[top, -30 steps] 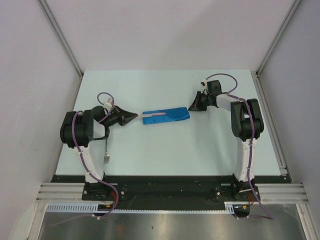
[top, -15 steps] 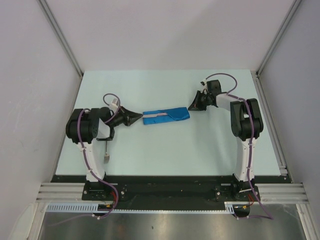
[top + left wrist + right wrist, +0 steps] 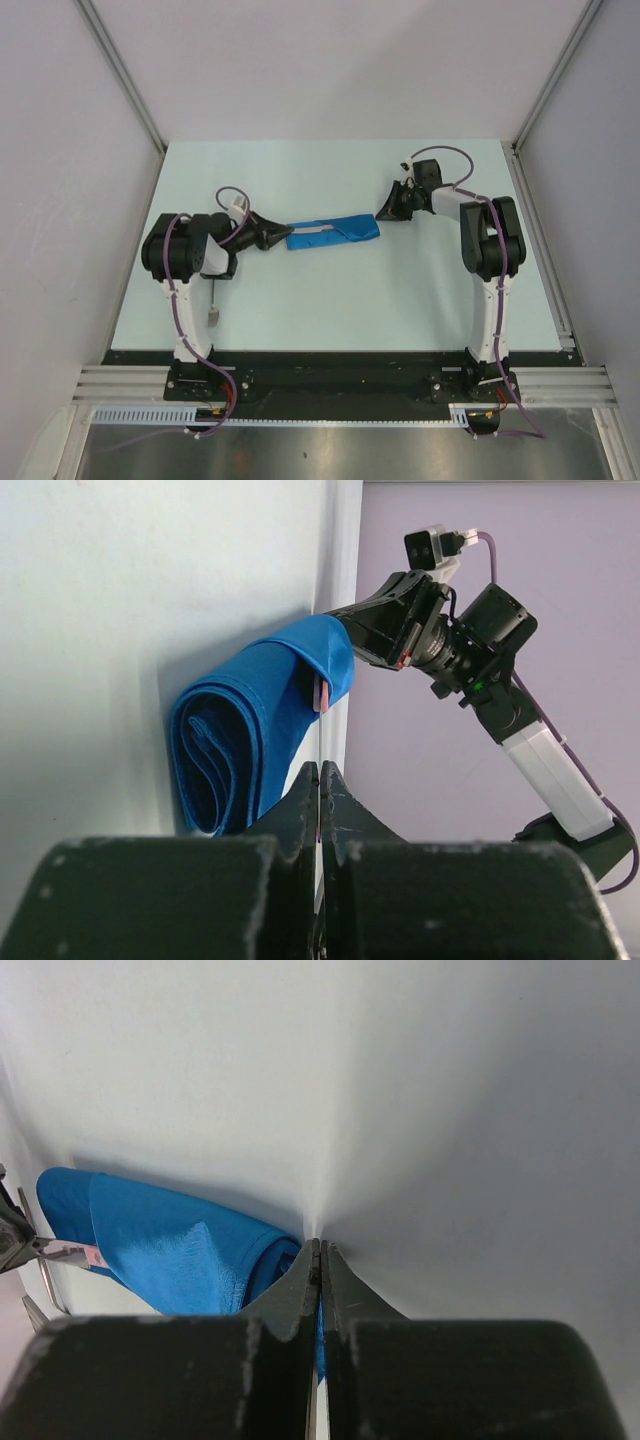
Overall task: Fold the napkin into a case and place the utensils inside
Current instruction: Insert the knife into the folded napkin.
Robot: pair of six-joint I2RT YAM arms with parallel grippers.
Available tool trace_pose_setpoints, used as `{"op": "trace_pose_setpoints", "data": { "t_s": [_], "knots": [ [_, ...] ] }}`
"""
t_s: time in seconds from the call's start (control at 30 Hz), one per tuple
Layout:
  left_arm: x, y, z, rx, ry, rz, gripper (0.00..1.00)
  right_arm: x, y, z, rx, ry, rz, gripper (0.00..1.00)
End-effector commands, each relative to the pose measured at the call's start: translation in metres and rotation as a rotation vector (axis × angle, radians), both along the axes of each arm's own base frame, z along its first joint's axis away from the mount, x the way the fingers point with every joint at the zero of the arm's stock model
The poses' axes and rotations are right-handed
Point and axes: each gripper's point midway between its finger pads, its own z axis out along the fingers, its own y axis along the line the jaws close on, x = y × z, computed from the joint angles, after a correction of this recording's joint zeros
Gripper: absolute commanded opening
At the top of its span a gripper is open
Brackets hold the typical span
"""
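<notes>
The napkin (image 3: 345, 231) lies mid-table, folded into a narrow royal-blue case. A slim pale utensil (image 3: 318, 229) lies along its top, partly tucked under a fold. Its pinkish end (image 3: 322, 695) shows in the left wrist view. Another silver utensil (image 3: 214, 312) lies on the table by the left arm. My left gripper (image 3: 285, 237) is shut, its tip at the case's left end, where rolled layers (image 3: 215, 750) show. My right gripper (image 3: 381, 213) is shut with its tip against the case's right end (image 3: 200, 1255). The left one holds the end of the slim pale utensil; the right one holds nothing that I can see.
The pale table (image 3: 330, 300) is walled at the back and both sides, with metal rails (image 3: 540, 220) along its edges. The right arm (image 3: 450, 640) shows beyond the case in the left wrist view.
My left gripper has slid right from a short way off until its tip reaches the case's left end. The right gripper, the case and the loose utensil have not moved.
</notes>
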Motion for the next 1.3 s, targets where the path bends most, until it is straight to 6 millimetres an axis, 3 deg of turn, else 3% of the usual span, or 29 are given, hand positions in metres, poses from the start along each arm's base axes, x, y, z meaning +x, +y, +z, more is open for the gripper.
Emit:
{"op": "trace_pose_setpoints", "data": {
  "t_s": [0.0, 0.27, 0.43, 0.6, 0.73, 0.83, 0.97, 1.13, 1.27],
  "knots": [
    [0.009, -0.007, 0.003, 0.002, -0.047, 0.002, 0.0, 0.008, 0.002, -0.005, -0.014, -0.011, -0.001, 0.01],
    [0.01, -0.017, -0.01, 0.026, 0.012, -0.024, 0.02, 0.007, 0.003, -0.007, -0.013, -0.008, 0.001, 0.01],
    [0.012, -0.016, -0.015, 0.073, 0.044, -0.034, 0.09, 0.008, 0.003, -0.005, -0.014, -0.012, 0.004, 0.01],
    [0.012, -0.013, -0.017, 0.149, 0.075, -0.042, 0.34, 0.007, 0.004, -0.004, -0.012, -0.012, 0.007, 0.01],
    [0.013, -0.009, -0.002, 0.235, 0.06, -0.059, 0.41, 0.005, 0.002, -0.004, -0.016, -0.009, 0.007, 0.01],
    [0.014, -0.003, -0.003, 0.317, 0.091, -0.062, 0.45, 0.005, 0.003, -0.003, -0.014, -0.011, 0.009, 0.01],
    [0.014, 0.005, 0.002, 0.434, 0.115, -0.08, 0.76, 0.005, 0.002, 0.0, -0.02, -0.019, 0.007, 0.01],
    [0.009, -0.001, 0.001, 0.462, 0.212, -0.124, 0.74, 0.005, 0.004, 0.001, -0.009, -0.021, 0.005, 0.01],
    [0.012, -0.019, 0.007, 0.548, 0.218, -0.17, 0.75, 0.002, 0.006, 0.001, -0.008, -0.02, 0.009, 0.01]
  ]
}}
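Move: The left hand holds the knife near its rear end. The middle of the folded napkin, where its flap covers the knife's far end, lies about 9 cm to the hand's right, level with it fore and aft and some 4 cm below; the other utensil lies roughly 17 cm to the hand's left and 14 cm back. The right hand, at the napkin's right end, has the napkin's middle about 10 cm to its left and 3 cm back. The left hand edges a last 1.5 cm to the right, in line with the knife and towards the flap, while sinking about 3 cm to lay the rear end down, and its fingers begin to part on the way. Still opening to about three quarters, the hand lets go of the knife, rises back some 3 cm and drifts about 2 cm forward while the wrist rolls some 25 degrees, left side up; the right hand stays with its nearly shut fingers against the napkin's right end. ##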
